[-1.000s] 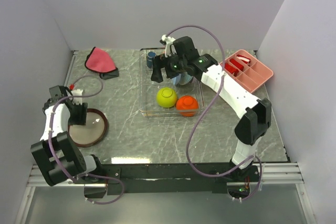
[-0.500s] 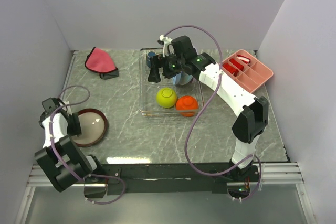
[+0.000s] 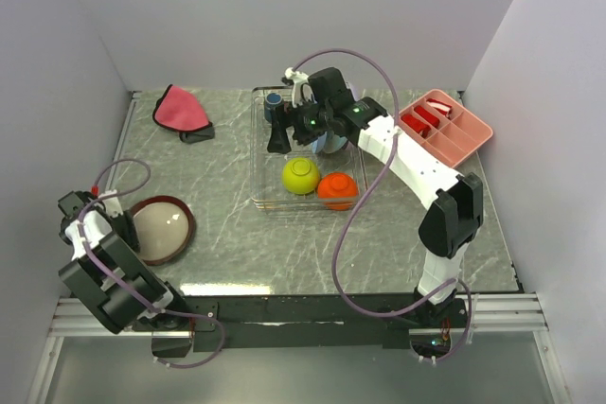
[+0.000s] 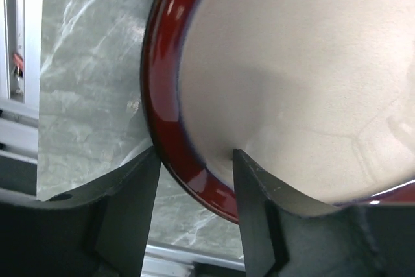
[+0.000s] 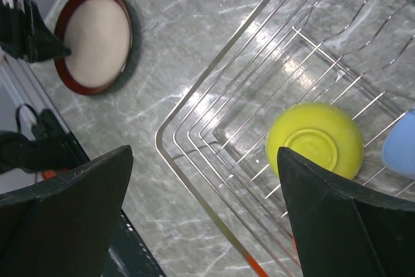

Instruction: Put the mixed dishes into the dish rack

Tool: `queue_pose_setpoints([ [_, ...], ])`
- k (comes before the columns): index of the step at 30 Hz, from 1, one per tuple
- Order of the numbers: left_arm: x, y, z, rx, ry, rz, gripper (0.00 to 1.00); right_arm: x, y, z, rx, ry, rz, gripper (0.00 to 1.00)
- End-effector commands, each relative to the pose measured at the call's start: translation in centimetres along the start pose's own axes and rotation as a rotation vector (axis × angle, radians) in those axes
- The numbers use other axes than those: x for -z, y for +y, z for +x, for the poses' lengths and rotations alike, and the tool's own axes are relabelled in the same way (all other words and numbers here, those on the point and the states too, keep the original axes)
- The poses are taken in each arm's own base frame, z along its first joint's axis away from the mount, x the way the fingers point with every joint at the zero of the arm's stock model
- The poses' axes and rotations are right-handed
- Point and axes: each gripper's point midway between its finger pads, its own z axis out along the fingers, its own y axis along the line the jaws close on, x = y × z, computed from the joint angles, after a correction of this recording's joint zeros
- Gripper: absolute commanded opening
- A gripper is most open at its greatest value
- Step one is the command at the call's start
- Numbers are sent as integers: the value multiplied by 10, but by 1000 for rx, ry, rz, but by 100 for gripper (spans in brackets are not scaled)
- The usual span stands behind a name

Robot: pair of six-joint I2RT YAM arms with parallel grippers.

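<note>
The red-rimmed cream plate [image 3: 163,230] [image 4: 298,76] lies flat on the table at the left. My left gripper [image 3: 121,227] [image 4: 194,154] stands open astride its left rim, one finger outside the rim and one over the cream inside. The wire dish rack [image 3: 260,163] [image 5: 220,160] holds a yellow-green bowl [image 3: 300,175] [image 5: 316,141], an orange bowl [image 3: 337,188], a dark blue mug [image 3: 274,101] and a light-blue plate [image 5: 401,144]. My right gripper [image 3: 277,136] [image 5: 204,154] hangs wide open and empty over the rack's left side.
A pink compartment tray [image 3: 445,125] sits at the back right of the table. A red-pink folded cloth [image 3: 178,107] lies at the back left. The left wall stands close behind my left arm.
My left arm has swung left and nearer, bringing its gripper from over the plate to the plate's left rim, and its jaws have narrowed. The right gripper has drifted slightly left.
</note>
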Motion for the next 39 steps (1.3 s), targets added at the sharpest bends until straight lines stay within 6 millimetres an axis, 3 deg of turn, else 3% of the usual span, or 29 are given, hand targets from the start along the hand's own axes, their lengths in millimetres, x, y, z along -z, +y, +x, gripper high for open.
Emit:
queue_pose_setpoints([
  [1, -10, -11, 1, -73, -46, 67, 52, 0, 21, -6, 179, -12, -91, 100],
  [3, -15, -11, 2, -66, -30, 74, 47, -22, 34, -2, 234, 28, -119, 100],
  [5, -18, -12, 3, -64, -7, 96, 33, -36, 47, -7, 244, 30, -158, 100],
  [7, -21, -14, 2, -61, -1, 113, 19, -45, 64, -9, 244, 20, -194, 100],
  [11, -23, -14, -10, -59, -21, 130, 1, -63, 88, -10, 255, 1, -244, 100],
  [13, -23, -14, -15, -59, -35, 139, 1, -68, 104, -12, 290, -2, -295, 100],
  [15, -22, -14, -21, -57, -49, 140, 1, -82, 112, -2, 314, 36, -369, 100],
  [16, -19, -18, -25, -62, -63, 165, 1, -80, 123, -12, 346, 12, -411, 100],
  [17, -14, -16, -34, -72, -89, 162, 1, -93, 121, -3, 338, 41, -433, 100],
  [19, -4, -18, -44, -81, -122, 178, 1, -95, 130, -11, 358, 18, -488, 100],
  [23, 38, -40, -83, -216, -320, 292, 1, -112, 135, -11, 374, 5, -533, 100],
  [27, 74, -57, -101, -352, -454, 354, 1, -121, 141, -1, 352, 29, -582, 100],
  [33, 100, -77, -100, -442, -476, 470, 1, -148, 145, 25, 289, 94, -652, 100],
  [39, 104, -87, -90, -495, -458, 539, 1, -180, 147, 33, 344, 19, -640, 100],
])
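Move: At the left hand's fingertips, parted around the near left rim, is the red-rimmed plate; its middle lies about 5 cm ahead and 8 cm to the right, barely 1 cm lower. From the right hand, the plate is some 32 cm left, 14 cm back and 21 cm below. The green bowl is about 5 cm right of the right hand and 1 cm back, the orange bowl 15 cm right and 5 cm back, both roughly 17 cm down. Closing on the red-rimmed plate's left rim while easing forward about 3 cm, the left hand pinches it, then lifts some 11 cm, carrying on forward and a little right, fingers tipping up and forward and turning clockwise. The right hand, wide open, sweeps about 19 cm left off the rack towards the plate, sinking 9 cm, drawing back slightly and turning some 35 degrees counter-clockwise. ##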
